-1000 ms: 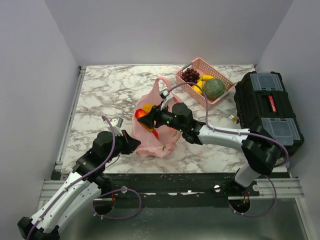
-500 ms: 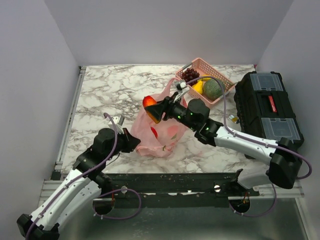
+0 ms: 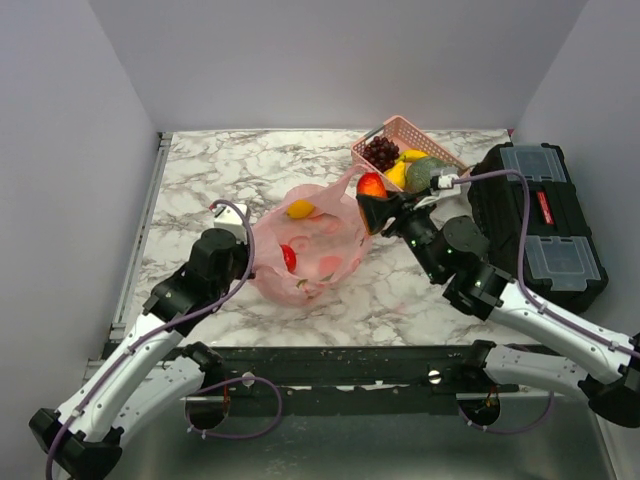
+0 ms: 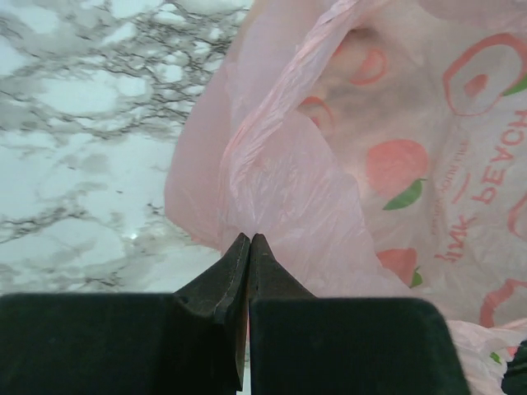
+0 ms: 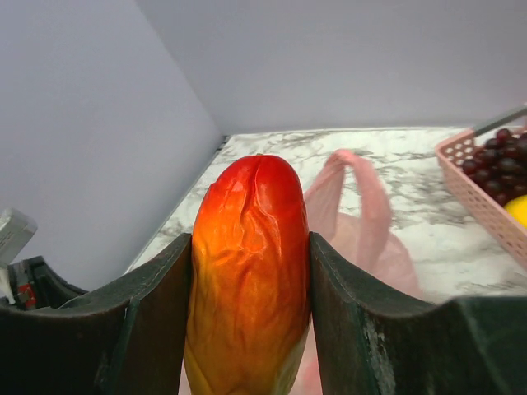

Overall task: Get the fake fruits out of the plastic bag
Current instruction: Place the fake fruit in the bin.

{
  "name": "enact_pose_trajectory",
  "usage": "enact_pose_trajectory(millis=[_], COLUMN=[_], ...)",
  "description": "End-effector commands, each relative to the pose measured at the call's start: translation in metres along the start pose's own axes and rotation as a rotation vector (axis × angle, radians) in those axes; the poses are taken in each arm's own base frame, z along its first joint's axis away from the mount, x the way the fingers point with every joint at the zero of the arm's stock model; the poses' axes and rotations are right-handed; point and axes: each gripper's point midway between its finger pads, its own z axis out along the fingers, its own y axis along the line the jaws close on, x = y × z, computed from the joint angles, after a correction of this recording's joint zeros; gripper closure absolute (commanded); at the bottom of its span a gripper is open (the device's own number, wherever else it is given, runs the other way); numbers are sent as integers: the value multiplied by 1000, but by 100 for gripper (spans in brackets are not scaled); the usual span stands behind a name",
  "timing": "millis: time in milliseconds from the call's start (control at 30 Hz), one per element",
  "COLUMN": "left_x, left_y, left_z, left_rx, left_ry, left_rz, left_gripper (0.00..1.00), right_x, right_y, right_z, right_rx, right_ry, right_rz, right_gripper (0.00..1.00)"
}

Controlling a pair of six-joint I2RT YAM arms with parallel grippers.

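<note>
The pink plastic bag lies crumpled at mid-table with a yellow fruit and a red fruit showing inside. My left gripper is shut on the bag's left edge; in the left wrist view its tips meet against the pink film. My right gripper is shut on a red-orange fruit, held in the air right of the bag and short of the basket. In the right wrist view the fruit fills the gap between the fingers.
A rigid pink lattice basket at the back right holds grapes, a yellow fruit and a green melon. A black toolbox stands at the right edge. Grey walls enclose the table.
My right gripper has lifted the red-orange fruit out of the bag and carried it right, toward the basket. The bag has slumped open. My left gripper has kept its hold.
</note>
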Motion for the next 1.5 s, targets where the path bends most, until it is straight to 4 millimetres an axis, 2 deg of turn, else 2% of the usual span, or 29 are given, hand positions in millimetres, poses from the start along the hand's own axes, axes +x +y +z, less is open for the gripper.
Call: enact_pose_trajectory(millis=[0, 100, 300, 433, 567, 667, 800, 933, 1067, 1200, 1233, 1267, 1300, 1467], left_x=[-15, -22, -40, -42, -56, -60, -49, -44, -45, -46, -46, -46, -46, -49], left_y=[34, 37, 26, 36, 51, 35, 18, 5, 0, -1, 0, 1, 2, 2], left_z=[-3, -1, -2, -2, -11, -14, -9, -7, -7, -8, -9, -8, -8, -7], left_rx=[-150, -147, -68, -124, -224, -130, -21, 57, 81, 88, 86, 77, 71, 65], left_ry=[-72, -153, -358, -371, -436, -525, -548, -554, -573, -572, -573, -571, -572, -576], left_rz=[180, 245, 376, 465, 474, 503, 490, 492, 489, 477, 478, 476, 473, 458], left_gripper=[100, 100, 100, 100, 100, 100, 100, 100, 100, 100, 100, 100, 100, 100], right_x=[3, -2, -9, -19, -23, -5, 27, 61, 78, 104, 104, 113, 110, 115], right_y=[-53, -80, -111, -116, -121, -142, -203, -242, -271, -314, -321, -329, -333, -358], right_z=[-19, -33, -51, -58, -48, -24, 21, 67, 108, 138, 146, 152, 162, 181], right_rx=[235, 371, 539, 562, 590, 630, 580, 600, 618, 701, 702, 704, 693, 732], right_ry=[-6, -49, -105, -145, -144, -76, 76, 227, 297, 393, 408, 441, 447, 488], right_rz=[-89, -82, -81, -35, -70, -96, 59, 84, 65, 70, 83, 104, 115, 98], right_gripper=[99, 99, 99, 99, 99, 99, 99, 99, 99, 99, 99, 99, 99, 84])
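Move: The pink bin, where the held red-orange fruit is to go, has its middle about 30 cm ahead of the right hand, 17 cm to its right and 31 cm below. In it, the grapes lie some 34 cm ahead and 8 cm right of the hand, the melon 27 cm ahead and 23 cm right. The bag's mouth is about level, 13 cm left. From the left hand, the bin is some 36 cm ahead and 42 cm right. The red-orange fruit, still gripped by the right hand, swings about 12 cm right, clear of the bag, the hand turning some 30 degrees clockwise, then goes forward and down over the bin, fingers tipping downward. The left hand keeps its pinch on the bag's rim, wavers left and back, and ends slightly higher, fingers tilted up. ##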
